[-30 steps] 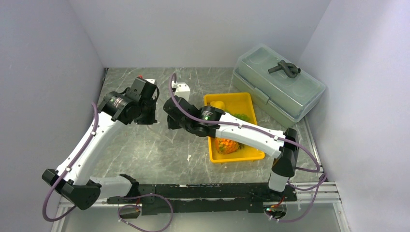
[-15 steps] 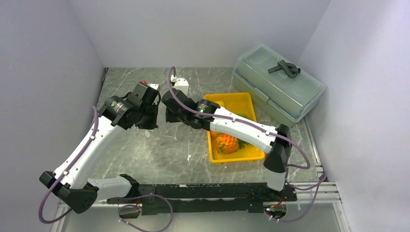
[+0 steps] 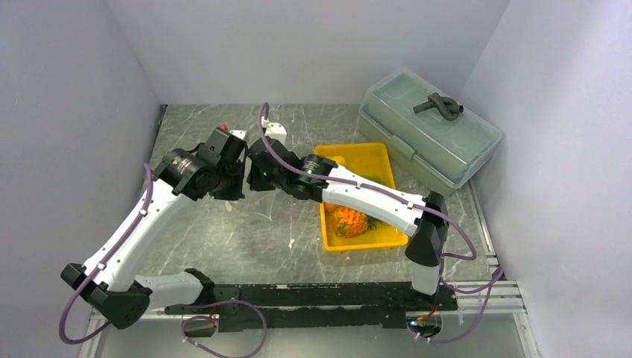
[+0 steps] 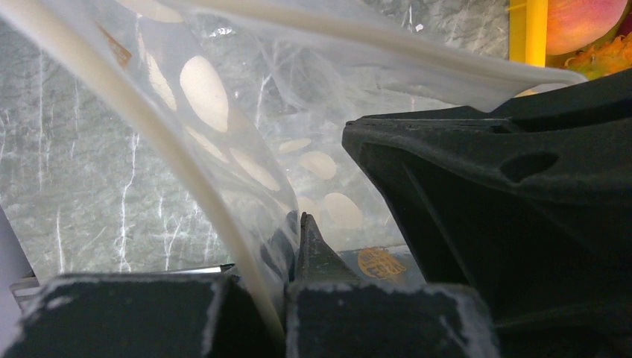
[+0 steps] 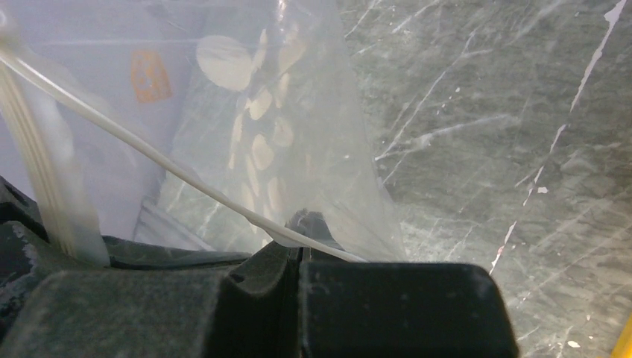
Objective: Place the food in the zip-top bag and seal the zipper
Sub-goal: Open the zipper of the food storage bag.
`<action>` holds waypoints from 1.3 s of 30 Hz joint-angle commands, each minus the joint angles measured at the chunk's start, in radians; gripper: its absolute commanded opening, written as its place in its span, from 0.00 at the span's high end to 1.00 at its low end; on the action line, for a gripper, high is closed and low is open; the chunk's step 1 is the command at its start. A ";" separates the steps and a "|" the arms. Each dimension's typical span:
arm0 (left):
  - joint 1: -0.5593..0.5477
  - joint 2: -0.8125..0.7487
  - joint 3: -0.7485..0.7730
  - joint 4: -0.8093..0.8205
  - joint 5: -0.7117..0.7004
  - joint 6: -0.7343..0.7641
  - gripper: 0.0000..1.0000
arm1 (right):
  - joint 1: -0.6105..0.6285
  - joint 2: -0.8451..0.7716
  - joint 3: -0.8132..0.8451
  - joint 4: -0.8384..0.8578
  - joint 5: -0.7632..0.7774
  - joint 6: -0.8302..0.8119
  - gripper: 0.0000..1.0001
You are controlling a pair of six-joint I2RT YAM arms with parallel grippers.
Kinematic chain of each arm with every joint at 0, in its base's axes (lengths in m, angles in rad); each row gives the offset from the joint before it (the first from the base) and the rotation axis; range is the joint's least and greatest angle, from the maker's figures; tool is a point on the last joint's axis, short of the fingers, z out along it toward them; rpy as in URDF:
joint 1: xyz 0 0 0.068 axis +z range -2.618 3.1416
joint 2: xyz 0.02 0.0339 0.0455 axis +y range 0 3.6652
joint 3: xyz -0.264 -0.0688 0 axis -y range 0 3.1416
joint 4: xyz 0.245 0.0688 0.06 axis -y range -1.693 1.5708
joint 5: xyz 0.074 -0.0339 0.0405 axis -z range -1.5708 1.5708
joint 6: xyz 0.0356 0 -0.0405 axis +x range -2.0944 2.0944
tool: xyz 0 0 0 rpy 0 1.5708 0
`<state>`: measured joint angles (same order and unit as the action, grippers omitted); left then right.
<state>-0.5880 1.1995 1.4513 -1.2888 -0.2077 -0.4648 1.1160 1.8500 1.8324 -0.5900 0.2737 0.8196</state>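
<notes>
The clear zip-top bag, printed with white dots, hangs between my two grippers above the marble table. The left gripper is shut on the bag's mouth edge, where the whitish zipper curves down into the jaws. My right gripper is shut on the zipper too, with the bag draping away below it. From above, the left gripper and right gripper almost touch, left of the tray. Food stays in the tray: the orange pineapple, a green grape bunch, an orange round fruit.
The yellow tray sits right of centre, under the right forearm. A big grey-green lidded box stands at the back right. A small white block is part of the right arm's wrist. Walls close in on the left, back and right.
The two grippers have come closer together. The right one moved left and slightly away from me, the left one slightly towards me. The right forearm still reaches across the tray.
</notes>
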 commanded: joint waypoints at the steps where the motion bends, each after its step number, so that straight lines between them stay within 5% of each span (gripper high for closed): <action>1: -0.008 -0.008 0.023 0.018 0.020 0.004 1.00 | -0.008 -0.001 0.003 0.043 0.049 0.024 1.00; 17: -0.008 -0.052 0.044 -0.048 0.036 0.005 1.00 | -0.021 -0.089 -0.166 -0.037 0.443 0.121 1.00; 39: -0.007 -0.065 0.122 -0.155 -0.152 0.014 1.00 | -0.044 -0.190 -0.318 -0.044 0.450 0.165 1.00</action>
<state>-0.6052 1.1713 1.5116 -1.3472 -0.2398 -0.4610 1.1080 1.6981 1.5475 -0.5579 0.6590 0.9936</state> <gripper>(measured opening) 0.009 0.009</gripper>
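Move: Both hands already pinch the bag's zipper rim. The middle of the mouth is about 3 cm right of the left hand and 2 cm ahead of it, and some 3 cm left of the right hand and 1 cm behind it. The bag body hangs roughly 10 cm below the left hand, 4 cm ahead and 5 cm to its right. The food tray lies some 30 cm right of the right hand, about level fore and aft, 22 cm down. Keeping its pinch on one side of the bag's rim, the right hand draws it away from the left hand, about 8 cm to the right and some 4 cm forward. It dips nearly 5 cm on the way, then rises 2, and turns clockwise by about 20 degrees. The left hand holds the other side, easing back 1 cm before lifting 2. ##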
